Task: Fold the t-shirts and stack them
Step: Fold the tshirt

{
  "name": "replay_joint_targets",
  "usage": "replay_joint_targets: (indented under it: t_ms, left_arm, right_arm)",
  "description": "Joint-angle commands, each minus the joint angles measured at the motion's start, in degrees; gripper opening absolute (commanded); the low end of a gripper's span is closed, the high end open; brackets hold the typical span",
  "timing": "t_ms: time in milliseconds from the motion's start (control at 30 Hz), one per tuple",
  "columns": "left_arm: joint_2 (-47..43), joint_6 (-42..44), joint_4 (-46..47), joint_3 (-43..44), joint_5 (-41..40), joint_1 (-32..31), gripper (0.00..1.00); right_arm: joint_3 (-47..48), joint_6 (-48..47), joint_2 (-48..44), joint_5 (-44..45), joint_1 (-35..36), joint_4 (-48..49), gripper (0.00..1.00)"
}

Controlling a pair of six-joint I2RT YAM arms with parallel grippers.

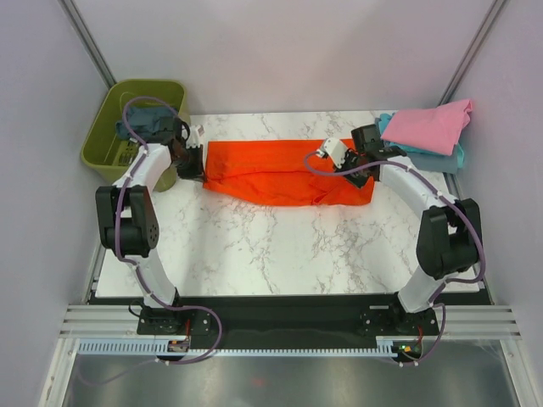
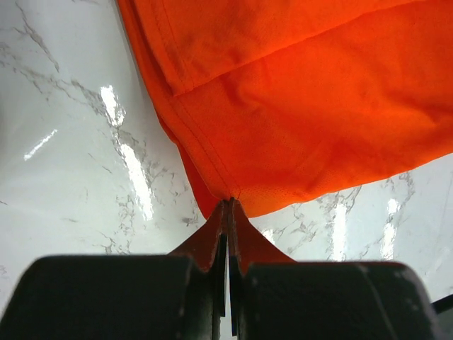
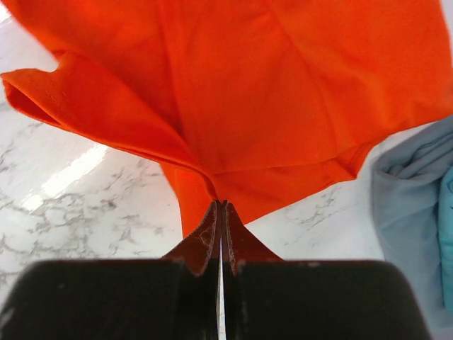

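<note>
An orange-red t-shirt point(image 1: 284, 172) lies stretched as a wide band across the far half of the marble table point(image 1: 280, 254). My left gripper point(image 1: 192, 161) is shut on its left edge; in the left wrist view the fingertips point(image 2: 230, 207) pinch the hem of the orange-red t-shirt point(image 2: 311, 106). My right gripper point(image 1: 358, 174) is shut on the right end, where the cloth point(image 3: 269, 92) bunches into the closed gripper point(image 3: 221, 205). A pink t-shirt point(image 1: 431, 125) lies folded on a light teal t-shirt point(image 1: 458, 158) at the far right corner. A dark slate-blue t-shirt point(image 1: 151, 119) sits in the basket.
An olive-green plastic basket point(image 1: 127, 127) stands just off the table's far left corner, close behind my left arm. Grey-blue and teal cloth point(image 3: 417, 205) lies right of my right gripper. Walls close in the left, right and back.
</note>
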Motion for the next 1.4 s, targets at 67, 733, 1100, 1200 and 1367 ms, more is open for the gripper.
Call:
replay_joint_targets:
  t_ms: [67, 733, 1100, 1200, 1367]
  left_arm:
    - [1.0, 0.2, -0.7, 5.7, 1.1, 0.0, 0.02]
    - [14.4, 1.6, 0.9, 21.3, -4.3, 0.0, 0.02]
    - [20.6, 1.0, 2.9, 27.2, -9.9, -0.7, 0.12]
    - [19.9, 0.7, 3.0, 27.0, -13.5, -1.5, 0.54]
    - [10.5, 1.2, 3.7, 25.0, -13.6, -1.8, 0.84]
  right_arm:
    - [7.1, 3.6, 3.9, -0.4, -2.5, 3.0, 0.00]
    - [32.4, 5.1, 25.2, 2.9, -5.4, 8.6, 0.00]
    - [44.9, 7.5, 36.1, 5.4, -5.3, 8.8, 0.00]
    - [45.0, 9.4, 35.9, 9.9, -5.3, 9.0, 0.32]
    - [40.3, 16.9, 28.5, 11.2, -5.8, 11.5, 0.59]
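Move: The left hand holds the near left corner of the t-shirt; the flat far left corner lies about 20 cm straight ahead of that hand and 7 cm below. The green basket is some 23 cm to its left and 19 cm ahead. The right hand pinches the near edge by its right end; the far right corner lies roughly 22 cm ahead, 5 cm right and 8 cm below, the folded pile about 22 cm right and 19 cm ahead. Still pinching the t-shirt's raised near edge, both hands carry it forward over the part lying flat, the right about 20 cm and the left about 11 cm, each rising slightly and then sinking. Near the end of the reach both grippers open and let go of the cloth; the right hand's fingers swing forward and it turns some 20 degrees clockwise. ##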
